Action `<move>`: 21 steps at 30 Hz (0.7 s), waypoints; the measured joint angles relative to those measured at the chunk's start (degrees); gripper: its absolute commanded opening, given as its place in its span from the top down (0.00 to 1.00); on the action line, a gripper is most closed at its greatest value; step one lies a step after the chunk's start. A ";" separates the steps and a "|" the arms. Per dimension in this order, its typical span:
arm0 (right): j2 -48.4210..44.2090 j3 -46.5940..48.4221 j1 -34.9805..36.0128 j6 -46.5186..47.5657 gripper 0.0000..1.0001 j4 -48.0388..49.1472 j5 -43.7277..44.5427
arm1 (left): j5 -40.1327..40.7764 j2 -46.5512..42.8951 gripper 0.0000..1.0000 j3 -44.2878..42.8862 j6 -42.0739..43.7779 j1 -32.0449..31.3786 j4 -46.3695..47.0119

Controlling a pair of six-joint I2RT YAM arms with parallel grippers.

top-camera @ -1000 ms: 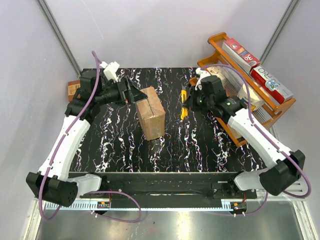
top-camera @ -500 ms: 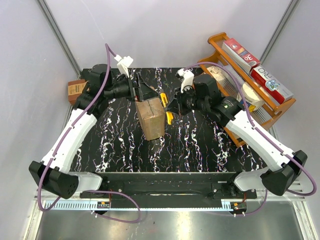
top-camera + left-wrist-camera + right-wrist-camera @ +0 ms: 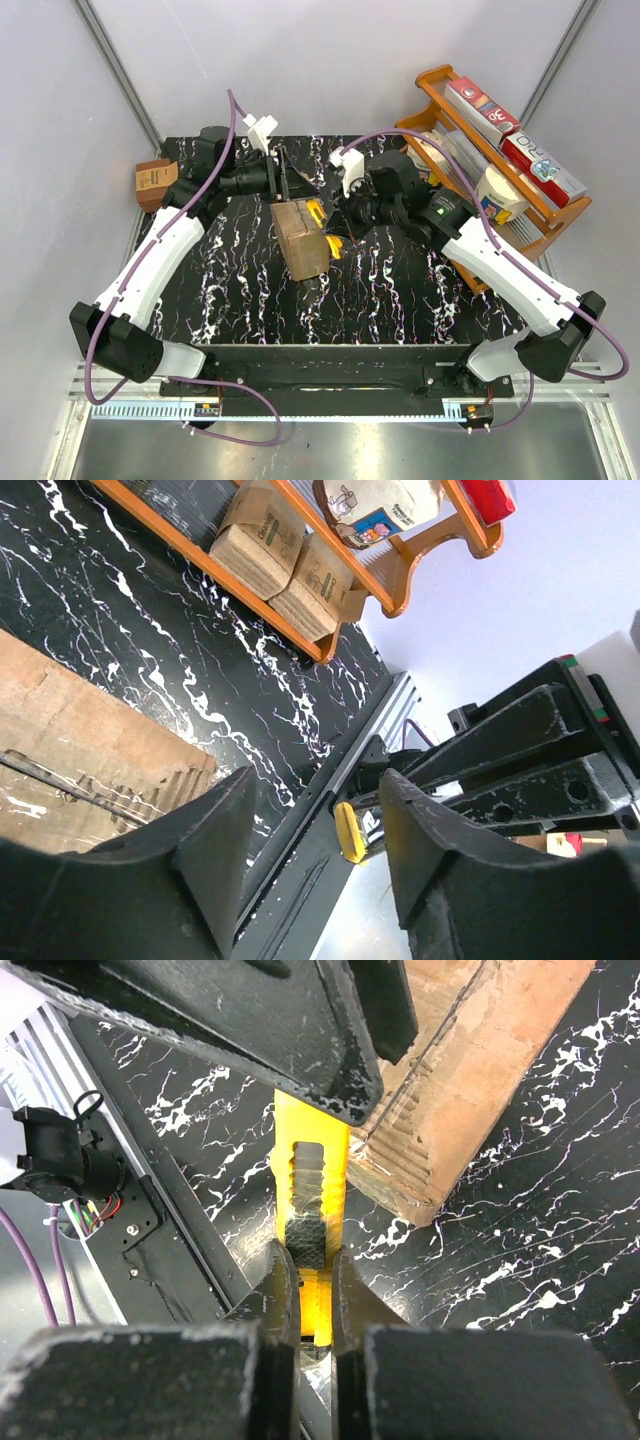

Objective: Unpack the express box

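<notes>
The express box [image 3: 303, 238], a brown carton with its flaps down, stands in the middle of the black marbled table. My right gripper [image 3: 340, 228] is shut on a yellow utility knife [image 3: 319, 213] at the box's right side. In the right wrist view the knife [image 3: 310, 1200] runs forward from my gripper [image 3: 312, 1268] past the box's corner [image 3: 480, 1070]. My left gripper [image 3: 287, 180] hovers over the box's far end, jaws apart with nothing held. The left wrist view shows the box [image 3: 80, 750] at lower left and the knife's end [image 3: 350, 832] beyond the gap between the fingers [image 3: 215, 840].
An orange rack [image 3: 455, 100] with cartons, packets and a bag stands at the table's right rear; it also shows in the left wrist view [image 3: 300, 610]. A small darker brown box [image 3: 155, 180] sits off the table's left rear edge. The front rail [image 3: 320, 365] carries both arm bases.
The right gripper carried the knife left to the box's right side. The left gripper swung right over the box's far end, and its jaws have narrowed.
</notes>
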State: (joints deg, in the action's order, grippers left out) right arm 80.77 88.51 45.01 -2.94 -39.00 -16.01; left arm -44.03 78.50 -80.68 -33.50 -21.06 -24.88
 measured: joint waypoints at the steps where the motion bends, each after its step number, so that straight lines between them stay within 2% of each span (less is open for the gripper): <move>1: 0.00 0.00 0.00 0.17 1.00 -0.13 0.07 | -0.31 0.00 0.46 -0.17 0.00 0.00 -0.28; 7: 0.00 0.00 0.20 1.09 1.00 -0.81 0.48 | -2.84 0.00 0.46 -0.61 0.24 -0.04 -1.84; 10: 0.00 0.00 0.44 1.42 1.00 -0.94 0.57 | -3.58 0.00 0.50 -0.61 0.48 -0.07 -2.86; 14: 0.00 0.11 0.85 2.40 1.00 -1.60 1.84 | -3.98 0.00 0.67 -0.61 0.92 -0.37 -3.56; 17: 0.00 0.42 1.03 3.10 1.00 -2.01 2.60 | -3.98 0.02 0.71 -0.70 1.38 -0.74 -5.44; 19: 0.00 0.52 1.14 3.21 1.00 -2.19 3.04 | -3.98 0.04 0.80 -0.70 1.68 -0.90 -6.19; 20: 0.00 0.52 1.18 3.30 1.00 -2.40 3.21 | -4.02 0.07 0.93 -0.70 1.75 -1.01 -6.47; 21: 0.00 0.52 1.22 3.32 0.99 -2.56 3.39 | -4.13 0.11 0.99 -0.74 1.86 -1.11 -6.60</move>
State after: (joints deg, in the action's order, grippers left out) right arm 80.77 89.03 46.24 0.38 -41.56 -12.62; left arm -48.16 78.61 -81.43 -31.64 -22.17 -31.48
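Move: The front end of the yellow cutter, the part the half-open left fingers are going for, lies about 3 cm back from the left hand, 1 cm to its right and 1 cm lower. The same end is about 6 cm ahead and 4 cm left of the right hand, which already grips the cutter, roughly level with it. The upright express box stands below: its middle is some 18 cm under the left hand, 2 cm ahead and 3 cm left. The left fingers come round the front end of the yellow cutter and narrow from about half open to a small gap, straddling it at their tips. To get there the left hand draws back about 3 cm and finally sinks about 1 cm, turning some 5 degrees clockwise and tipping slightly down. The right hand keeps its grip and holds the cutter nearly still above the express box. ##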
